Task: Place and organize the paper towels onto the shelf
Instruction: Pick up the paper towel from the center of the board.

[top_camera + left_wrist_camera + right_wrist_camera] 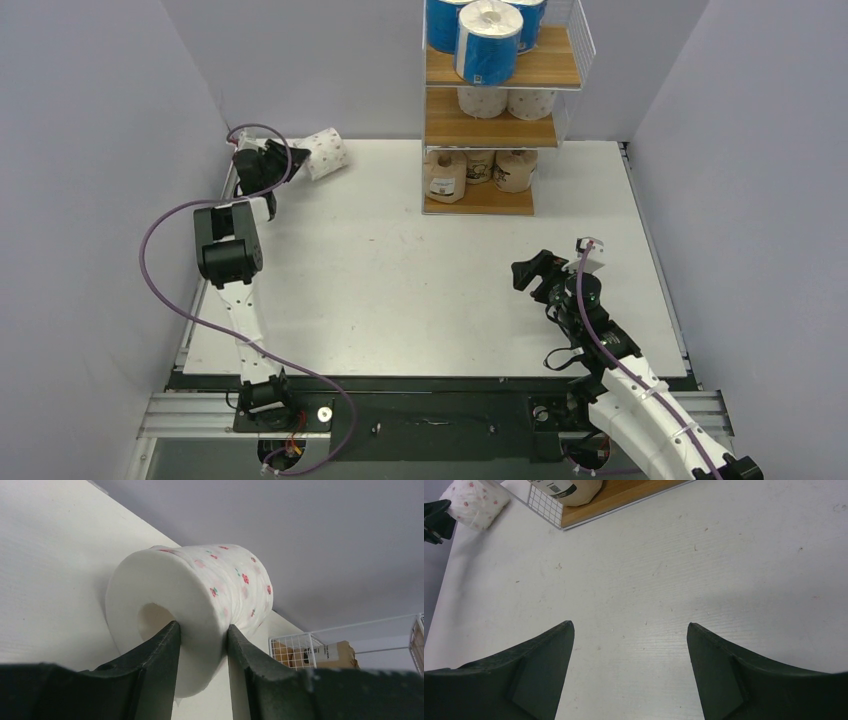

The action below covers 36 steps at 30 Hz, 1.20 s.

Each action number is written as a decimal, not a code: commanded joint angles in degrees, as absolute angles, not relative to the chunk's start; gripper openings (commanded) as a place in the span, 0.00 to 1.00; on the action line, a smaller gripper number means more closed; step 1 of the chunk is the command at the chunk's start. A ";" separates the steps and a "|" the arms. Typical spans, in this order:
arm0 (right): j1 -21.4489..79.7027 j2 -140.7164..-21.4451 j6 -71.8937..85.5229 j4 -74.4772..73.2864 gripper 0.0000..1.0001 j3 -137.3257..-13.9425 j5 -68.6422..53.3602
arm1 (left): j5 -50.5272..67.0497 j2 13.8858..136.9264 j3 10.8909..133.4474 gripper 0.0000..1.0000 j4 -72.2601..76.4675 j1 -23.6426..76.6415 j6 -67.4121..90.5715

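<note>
A white paper towel roll with pink dots (325, 153) (200, 590) lies on its side at the table's far left. My left gripper (297, 158) (202, 626) is shut on its wall, one finger inside the core hole and the other outside. The shelf (545, 65) stands at the far middle, with blue rolls (488, 42) on top, white rolls (482, 101) in the middle and brown rolls (446, 176) at the bottom. My right gripper (525, 272) (630, 625) hangs open over bare table near the right, nothing between its fingers.
Grey walls close in the table (400, 280) on the left, back and right. In the right wrist view the shelf's bottom board (624, 492) and a brown roll (574, 490) show at the top, the dotted roll (476, 500) at top left.
</note>
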State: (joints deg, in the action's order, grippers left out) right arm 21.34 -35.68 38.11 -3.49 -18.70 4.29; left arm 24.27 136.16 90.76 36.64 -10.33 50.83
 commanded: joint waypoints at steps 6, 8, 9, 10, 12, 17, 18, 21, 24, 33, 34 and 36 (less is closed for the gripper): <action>21.00 -34.16 37.43 -1.41 0.78 -19.06 4.31 | 26.91 120.62 83.97 0.18 43.49 -10.20 53.97; 20.98 -33.64 37.51 -1.41 0.78 -19.18 4.27 | 27.50 117.73 82.62 0.16 41.08 -9.71 52.93; 21.04 -33.47 37.47 -1.41 0.78 -19.23 4.12 | 27.64 116.61 81.67 0.15 40.05 -9.51 52.48; 20.94 -33.20 37.52 -1.41 0.78 -19.20 4.08 | 27.81 114.36 81.13 0.14 38.16 -9.06 51.29; 20.96 -32.63 37.58 -1.48 0.78 -19.16 3.85 | 27.81 110.76 79.10 0.13 35.34 -8.17 49.64; 21.01 -31.53 37.86 -1.49 0.78 -18.82 3.09 | 24.96 101.42 71.65 0.13 31.48 -5.26 47.58; 20.96 -31.50 37.96 -1.49 0.78 -18.82 3.00 | 24.39 98.66 69.90 0.13 29.91 -3.64 46.88; 21.02 -31.47 38.22 -1.69 0.78 -19.28 2.70 | 19.88 92.04 66.36 0.13 24.97 1.36 43.34; 21.03 -31.26 38.32 -2.35 0.78 -19.72 2.51 | 15.18 83.72 64.75 0.13 14.94 8.23 34.05; 21.25 -28.58 38.40 -4.55 0.77 -20.10 2.60 | -2.45 63.67 62.02 0.13 -5.71 28.53 18.03; 21.24 -28.39 38.41 -4.74 0.78 -20.25 2.63 | -3.82 62.73 61.58 0.13 -8.33 30.48 17.19; 21.31 -28.10 38.29 -5.54 0.79 -20.54 2.68 | -8.13 60.51 60.84 0.12 -11.65 35.86 15.51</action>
State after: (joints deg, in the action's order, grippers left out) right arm 21.34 -29.23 38.20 -5.19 -18.70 2.72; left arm 2.68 64.84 61.95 -3.70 28.75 22.94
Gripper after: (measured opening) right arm 0.778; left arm 0.312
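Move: The left gripper already grips the flowered paper towel by its end wall, the roll's middle about 4 cm ahead and 5 cm right of the fingers. The middle shelf lies some 42 cm right, 7 cm back and 15 cm up; a flowered roll stands on it about 41 cm right, 2 cm back, 20 cm up. The bottom shelf's labelled brown roll is 34 cm right, 8 cm back, about level in height. From the right gripper, the middle shelf is roughly 32 cm ahead, 5 cm left, 12 cm up. Keep the left fingers shut on the flowered roll's wall and lift it off the table, drawing back as you climb. Then swing it right as well, towards the shelf: about 30 cm back, with some 23 cm each to the right and up in all. Along the way roll the wrist left side up by some 30 degrees, turning it clockwise and tipping the fingers up a little. ##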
